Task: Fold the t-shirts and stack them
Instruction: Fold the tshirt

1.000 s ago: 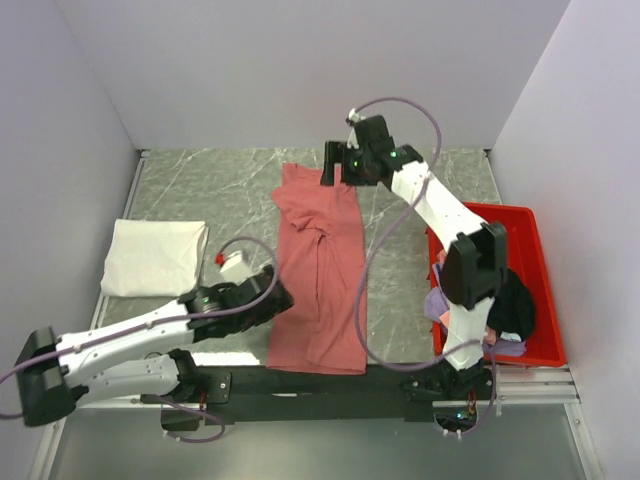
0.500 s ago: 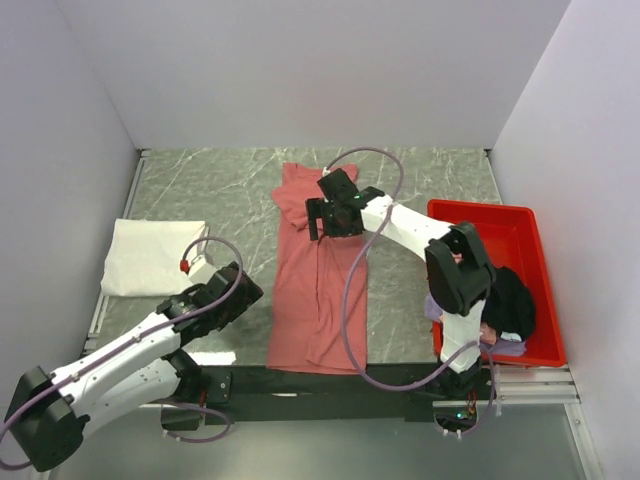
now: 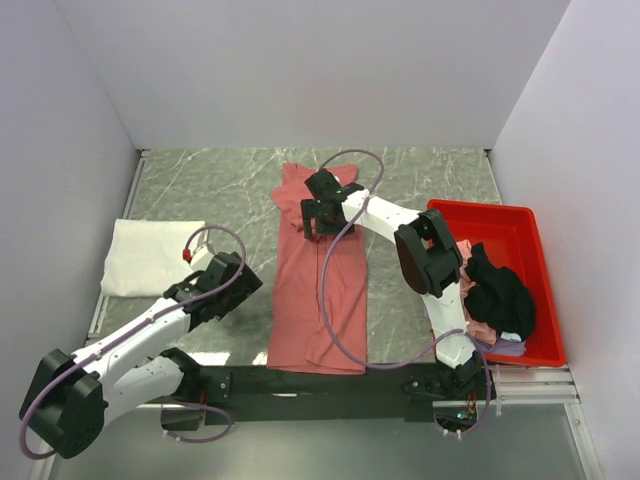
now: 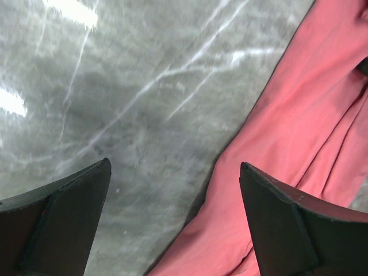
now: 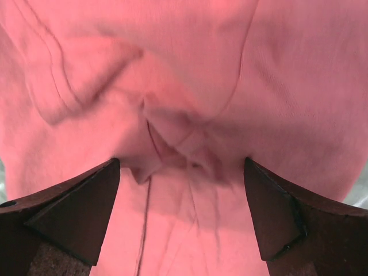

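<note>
A dusty red t-shirt (image 3: 320, 290) lies folded into a long strip down the middle of the table. My right gripper (image 3: 316, 222) hovers open just above its wrinkled upper part, and red cloth (image 5: 184, 86) fills the right wrist view between the spread fingers (image 5: 181, 161). My left gripper (image 3: 245, 280) is open beside the shirt's left edge, above bare marble, with nothing in it (image 4: 174, 164). That edge (image 4: 276, 172) shows at the right of the left wrist view. A white t-shirt (image 3: 150, 257) lies folded at the left.
A red plastic tray (image 3: 480, 208) stands at the right, holding a black garment (image 3: 500, 290) with pink (image 3: 480, 328) and lavender (image 3: 505, 347) cloth under it. White walls close in the table on three sides.
The right gripper came from the back of the table down and toward the near side, over the red shirt's upper part. The left gripper drew back leftward, off the shirt's edge.
</note>
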You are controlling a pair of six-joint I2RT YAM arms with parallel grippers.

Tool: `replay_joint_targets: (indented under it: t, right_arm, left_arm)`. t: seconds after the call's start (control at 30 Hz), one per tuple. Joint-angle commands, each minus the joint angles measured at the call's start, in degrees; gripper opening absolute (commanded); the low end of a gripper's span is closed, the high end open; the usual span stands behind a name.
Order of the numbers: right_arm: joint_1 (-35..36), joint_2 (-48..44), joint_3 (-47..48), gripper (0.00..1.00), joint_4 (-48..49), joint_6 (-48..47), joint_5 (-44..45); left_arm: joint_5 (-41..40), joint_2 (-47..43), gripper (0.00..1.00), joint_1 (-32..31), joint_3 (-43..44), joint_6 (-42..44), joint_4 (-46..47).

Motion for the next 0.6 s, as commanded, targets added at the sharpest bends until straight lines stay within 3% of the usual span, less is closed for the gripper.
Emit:
replay_joint_targets:
  t: [0.0,0.37,0.57]
  right_arm:
    - [-1.6,2.0,4.8,0.94,-0.6,0.4,1.1]
    - [-3.6,7.9,14.1,0.94,-2.3,-1.5,-1.9]
    - [-3.4,2.5,12.5,0.94,-1.7,-3.4,-3.9]
  left_arm:
    - [2.2,0.6,0.99,3.1,1.2,2.9,4.8]
    - [10.4,11.0,0.99,11.9,4.2,9.5,13.4]
    - [12.9,13.7,0.99,12.0,6.0,11.2,13.4]
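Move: The T-shirt lies folded into a long strip. Its rumpled upper part starts under my open right fingers, its middle about 9 cm ahead and 1 cm left, a centimetre or so below; the far edge is some 17 cm ahead. From my left hand, the shirt's left edge is about 6 cm right and 5 cm ahead, 4 cm down, and the rumpled part about 26 cm ahead and 15 right. The white cloth is some 18 cm left and 11 ahead of that hand. With my right fingers still wide open and low on the rumpled cloth, I push forward about 5 cm towards the shirt's far edge, dragging the fabric along to straighten it, and ease up slightly at the end. My left hand, open and empty, travels about 5 cm forward alongside the shirt's left edge, sinking a little without reaching the cloth. ##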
